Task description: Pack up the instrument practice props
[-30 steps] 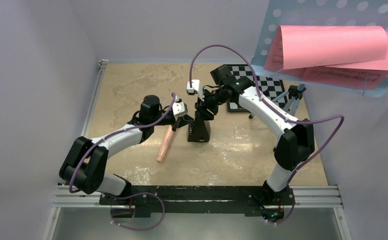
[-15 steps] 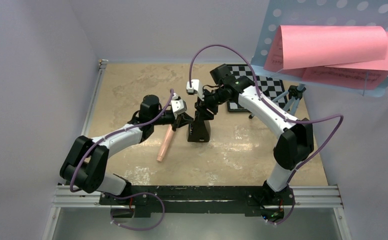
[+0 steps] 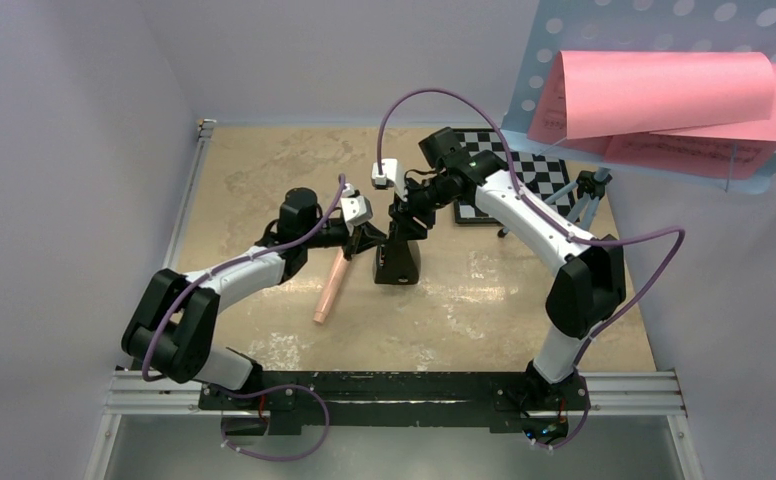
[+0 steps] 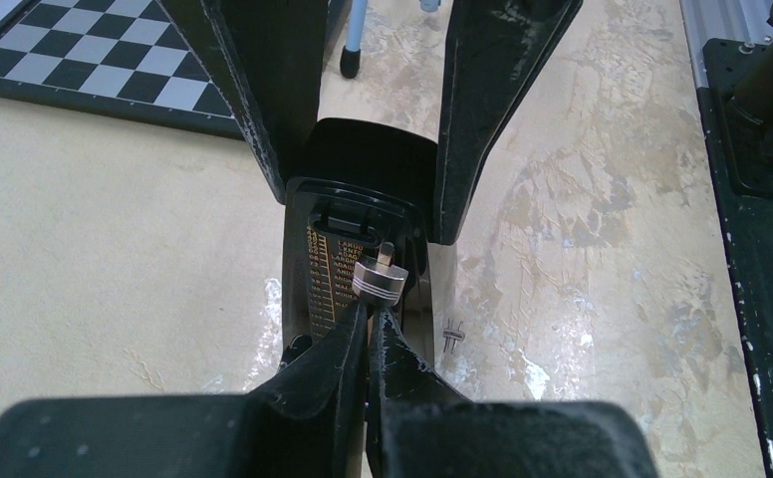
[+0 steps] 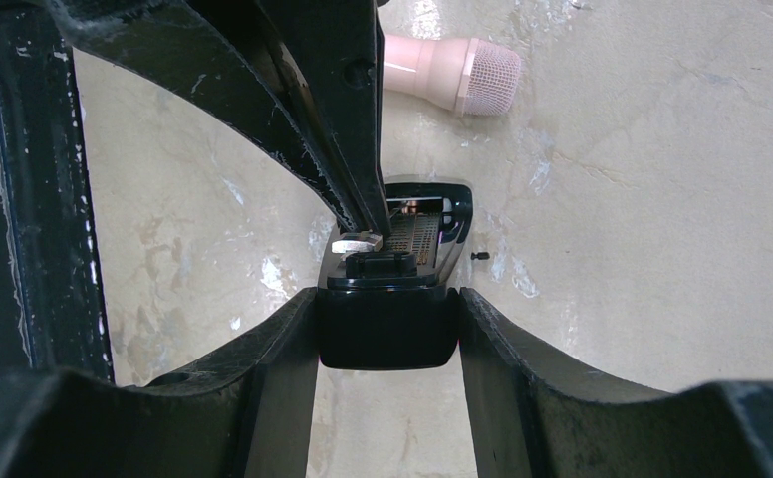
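Observation:
The black pyramid metronome (image 3: pixel 399 258) stands mid-table with its front cover off, scale and pendulum showing. My right gripper (image 3: pixel 405 222) is shut on its top (image 5: pixel 387 334), one finger against each side. My left gripper (image 4: pixel 371 314) comes in from the left and is shut on the thin pendulum rod just below the silver weight (image 4: pixel 379 280). The peach-pink microphone (image 3: pixel 330 288) lies flat on the table left of the metronome, its end (image 5: pixel 457 78) in the right wrist view. At the far right, the light-blue music stand (image 3: pixel 654 30) holds the pink pages (image 3: pixel 664 95).
A black-and-white chessboard (image 3: pixel 519 172) lies behind the metronome, under the right arm. The stand's tripod legs (image 3: pixel 586 200) rest at the chessboard's right edge. Grey walls close in the table on the left, back and right. The black mounting rail (image 3: pixel 394 390) runs along the near edge.
My left wrist has shifted slightly up and away from the near edge, still pinched on the pendulum rod. The right gripper and the metronome have stayed put.

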Tool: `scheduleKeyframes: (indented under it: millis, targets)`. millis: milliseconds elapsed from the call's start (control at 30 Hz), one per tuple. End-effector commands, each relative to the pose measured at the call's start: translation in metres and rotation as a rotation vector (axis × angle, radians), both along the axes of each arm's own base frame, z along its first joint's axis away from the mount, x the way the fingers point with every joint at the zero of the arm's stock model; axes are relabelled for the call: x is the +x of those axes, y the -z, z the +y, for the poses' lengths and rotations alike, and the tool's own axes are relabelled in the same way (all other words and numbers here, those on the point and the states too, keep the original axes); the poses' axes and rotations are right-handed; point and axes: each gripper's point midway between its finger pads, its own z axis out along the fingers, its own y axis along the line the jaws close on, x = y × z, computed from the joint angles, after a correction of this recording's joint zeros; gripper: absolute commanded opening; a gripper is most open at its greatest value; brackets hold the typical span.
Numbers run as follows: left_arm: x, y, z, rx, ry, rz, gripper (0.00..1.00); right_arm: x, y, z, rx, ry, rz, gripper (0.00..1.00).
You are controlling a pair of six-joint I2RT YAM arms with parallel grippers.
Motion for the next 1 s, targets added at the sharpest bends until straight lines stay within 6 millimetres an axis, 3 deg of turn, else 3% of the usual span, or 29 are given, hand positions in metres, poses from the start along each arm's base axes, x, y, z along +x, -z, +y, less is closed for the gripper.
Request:
scheduleKeyframes:
  millis: [0, 267, 500, 967]
  targets:
    - [0.021, -0.040, -0.012, -0.057, -0.003, -0.112, 0.00, -0.020, 0.028, 0.011, -0.035, -0.065, 0.104, 0.00]
    - [0.028, -0.046, -0.016, -0.058, -0.022, -0.045, 0.00, -0.019, 0.024, 0.015, -0.037, -0.092, 0.075, 0.00]
    - [0.022, -0.057, -0.017, -0.088, -0.003, -0.032, 0.22, -0.017, 0.024, 0.017, -0.039, -0.108, 0.060, 0.00]
    - [0.022, -0.061, -0.014, -0.115, -0.007, -0.087, 0.37, -0.016, 0.024, 0.019, -0.035, -0.107, 0.063, 0.00]
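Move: The pendulum rod is already pinched between the left fingertips. Its metal weight sits right at them, level fore and aft, about 1 cm to the right and 1 cm up. The metronome body is some 4 cm to the right, neither ahead nor back, its middle about 6 cm lower. The pink microphone lies roughly 11 cm to the left, 5 cm back and 14 cm down. The right hand, still gripping the metronome's top, has the weight about 3 cm to its left, 1 cm back and 3 cm below. Ease the left gripper forward about 1.5 cm across the metronome's face, rolling the wrist some 10 degrees so its forward side dips. About halfway through, open the fingers from shut to roughly a third, so they let go of the pendulum rod just below the weight and stand on either side of it. Keep the right gripper's hold on the metronome's top throughout. ##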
